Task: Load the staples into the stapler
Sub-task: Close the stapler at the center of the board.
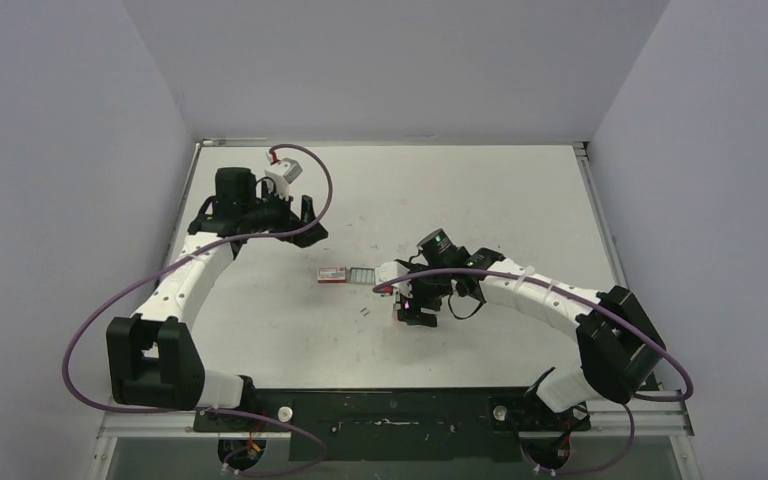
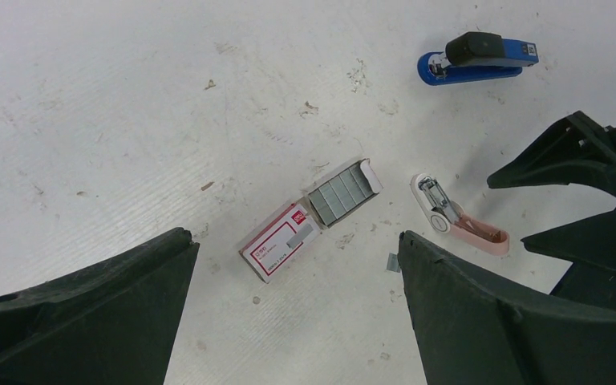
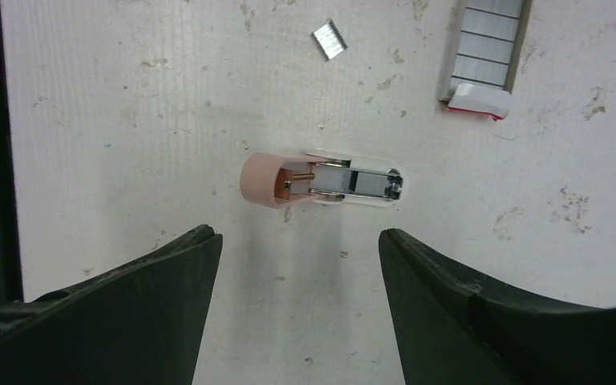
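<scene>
The blue stapler [image 2: 477,58], with its black top, lies closed on the table at the far right of the left wrist view; I cannot make it out in the top view. The red-and-white staples box [image 2: 281,241] [image 1: 332,274] lies mid-table, its tray of silvery staples [image 2: 343,191] [image 3: 485,48] slid out. A loose staple strip [image 3: 331,40] [image 2: 391,262] lies nearby. My left gripper [image 2: 293,235] [image 1: 300,215] hangs open high above the box, holding nothing. My right gripper [image 3: 297,233] [image 1: 415,310] is open and empty just short of a small pink-and-white device.
The small pink-and-white device [image 3: 321,180] [image 2: 457,215] lies with its metal channel open, between the staple tray and my right gripper. The white table [image 1: 520,200] is scuffed and speckled. Grey walls close in the table on three sides.
</scene>
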Robot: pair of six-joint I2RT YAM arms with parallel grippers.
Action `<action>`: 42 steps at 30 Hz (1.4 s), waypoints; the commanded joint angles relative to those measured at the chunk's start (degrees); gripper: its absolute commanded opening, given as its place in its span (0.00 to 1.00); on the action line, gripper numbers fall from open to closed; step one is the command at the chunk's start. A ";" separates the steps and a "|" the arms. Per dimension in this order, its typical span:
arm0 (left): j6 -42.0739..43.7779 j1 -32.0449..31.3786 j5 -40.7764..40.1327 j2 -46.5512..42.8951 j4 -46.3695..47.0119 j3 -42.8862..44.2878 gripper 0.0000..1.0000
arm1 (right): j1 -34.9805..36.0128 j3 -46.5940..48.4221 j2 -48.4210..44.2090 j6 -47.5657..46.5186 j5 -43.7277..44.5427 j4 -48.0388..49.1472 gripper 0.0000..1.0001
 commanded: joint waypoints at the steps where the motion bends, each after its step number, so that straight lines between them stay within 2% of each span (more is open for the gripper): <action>1: -0.46 1.10 1.01 -1.96 1.18 0.81 0.97 | 1.85 -1.50 0.50 0.92 -1.79 2.42 0.72; 9: -1.39 1.78 3.55 -1.84 2.45 0.76 0.97 | 4.00 0.43 4.60 3.73 1.16 4.58 0.67; 15: -1.68 2.04 4.33 -2.03 3.18 0.65 0.97 | 4.36 1.77 6.52 5.12 2.01 5.05 0.58; 23: -1.76 2.30 4.99 -1.69 3.83 0.45 0.97 | 4.50 3.03 8.06 7.67 2.59 6.01 0.51; 26: -1.87 2.35 5.11 -1.68 4.02 0.40 0.97 | 4.50 3.55 8.68 7.85 2.40 5.77 0.44; 33: -1.87 2.48 5.17 -1.77 4.54 -0.04 0.97 | 3.71 5.30 9.98 8.30 0.00 3.72 0.21; 42: -1.75 2.48 5.26 -2.16 5.80 -1.42 0.97 | -0.53 7.45 13.76 11.40 -5.40 2.22 0.10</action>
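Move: From the right gripper, the small pink stapler is about 1 cm ahead, 3 cm left and 5 cm below, its pink lid folded open towards the robot. The open staple tray is some 10 cm ahead and 11 cm left, a loose staple strip level ahead and 11 cm left, and the blue stapler roughly 12 cm ahead and 12 cm right. From the left gripper, the pink stapler is about 11 cm back, 17 cm right and 15 cm down. Lower the right gripper about 3.5 cm while drawing it back some 2 cm, to the pink stapler's folded-back lid. Then, staying low, bring it forward about 2 cm and further left, closing the fingers from wide open until they pinch the lid near its free end, with the hand tipping some 10 degrees. ##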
